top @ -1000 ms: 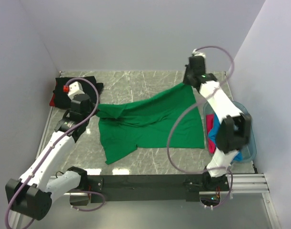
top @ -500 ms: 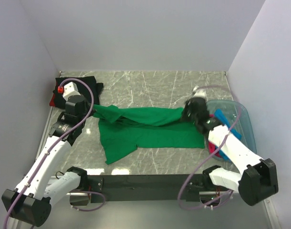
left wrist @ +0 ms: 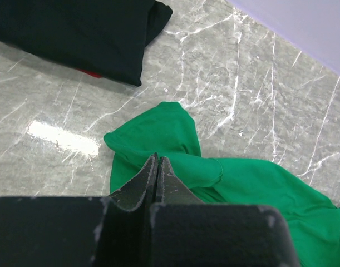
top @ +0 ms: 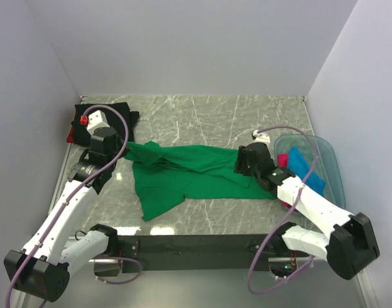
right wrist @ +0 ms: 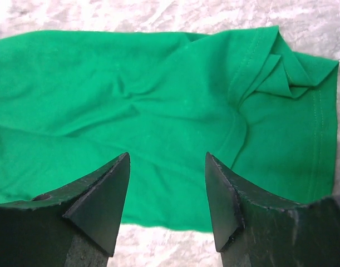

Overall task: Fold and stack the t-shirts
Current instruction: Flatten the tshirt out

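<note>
The bright green t-shirt point(top: 202, 173) lies on the marble table, its far half folded over toward the near edge. My left gripper point(top: 122, 144) is shut on the shirt's bunched left end point(left wrist: 164, 130), low over the table, with its fingertips point(left wrist: 157, 161) pressed together. My right gripper point(top: 240, 164) is open and empty just above the shirt's right part point(right wrist: 158, 100), near its hem and a folded sleeve point(right wrist: 286, 72). A folded black t-shirt point(top: 109, 112) lies on a red one point(top: 72, 135) at the far left, and also shows in the left wrist view point(left wrist: 75, 33).
A translucent blue tub point(top: 332, 160) stands at the right edge and holds blue point(top: 299, 158) and pink point(top: 282, 160) shirts. White walls close in the left, back and right. The black rail point(top: 196, 244) with the arm bases runs along the near edge.
My right gripper brought the shirt's far right corner down from high at the back, laid it over the near half, opened and let go. My left gripper barely moved.
</note>
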{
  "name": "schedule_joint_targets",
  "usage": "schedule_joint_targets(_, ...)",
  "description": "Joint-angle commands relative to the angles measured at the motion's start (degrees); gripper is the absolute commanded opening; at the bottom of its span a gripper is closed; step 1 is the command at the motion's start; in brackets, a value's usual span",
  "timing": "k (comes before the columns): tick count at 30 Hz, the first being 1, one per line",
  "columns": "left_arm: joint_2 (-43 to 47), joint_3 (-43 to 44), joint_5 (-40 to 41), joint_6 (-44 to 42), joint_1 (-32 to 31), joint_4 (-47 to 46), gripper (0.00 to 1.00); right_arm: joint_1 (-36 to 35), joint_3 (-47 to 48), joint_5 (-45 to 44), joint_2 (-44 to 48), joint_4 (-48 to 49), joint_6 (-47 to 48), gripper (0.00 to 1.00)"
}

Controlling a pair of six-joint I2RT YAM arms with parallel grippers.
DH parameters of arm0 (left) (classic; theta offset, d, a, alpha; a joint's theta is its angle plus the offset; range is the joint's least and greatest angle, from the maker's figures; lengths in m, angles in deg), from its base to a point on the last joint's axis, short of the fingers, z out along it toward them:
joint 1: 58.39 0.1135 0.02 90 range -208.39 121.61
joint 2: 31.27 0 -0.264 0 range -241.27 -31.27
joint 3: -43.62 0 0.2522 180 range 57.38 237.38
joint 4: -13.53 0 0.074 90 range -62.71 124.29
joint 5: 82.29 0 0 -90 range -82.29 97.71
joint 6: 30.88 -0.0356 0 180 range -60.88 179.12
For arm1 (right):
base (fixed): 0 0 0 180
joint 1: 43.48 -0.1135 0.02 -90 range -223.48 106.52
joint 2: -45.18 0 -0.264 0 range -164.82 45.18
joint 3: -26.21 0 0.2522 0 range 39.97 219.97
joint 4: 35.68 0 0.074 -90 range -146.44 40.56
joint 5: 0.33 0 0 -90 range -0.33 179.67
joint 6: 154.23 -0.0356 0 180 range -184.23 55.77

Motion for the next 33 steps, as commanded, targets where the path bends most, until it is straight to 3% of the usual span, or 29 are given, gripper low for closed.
schedule_joint_targets(1,0.14,-0.16,-0.64,-0.10,0.25,-1.00,0.01,-0.01,1.51,-2.60,-3.62,2.05,-0.24,0.63)
schedule_joint_targets(20,0.94,-0.24,-2.49,-0.36,0.25,-1.79,0.01,0.34,-2.53,-1.28,-12.50,-3.13,-11.13,0.63)
schedule_joint_targets(33,0.06,-0.51,-4.07,-0.89,0.25,-3.37,0.00,4.82,-4.82,1.80,-14.88,-2.95,-11.84,0.59)
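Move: The loose corner of the green shirt's folded-over flap lies about 12 cm below the right hand, some 3 cm back and 3 cm to its right. From that corner, the shirt's right-hand hem runs about 11 cm farther right, level with it, and its near edge about 5 cm closer in; the bin's middle is some 24 cm to the right and 4 cm farther out. From the left hand, the flap corner is about 47 cm right, 9 cm back and 22 cm lower. Onto the flap's loose corner the right hand sinks about 10 cm, easing back and to its right by some 3 cm each. Its fingers stay open and tip about 20 degrees further down as the wrist turns slightly clockwise, ending on either side of the corner, at or just above the cloth. The left fingers stay shut on the shirt's upper left corner, nearly still. ##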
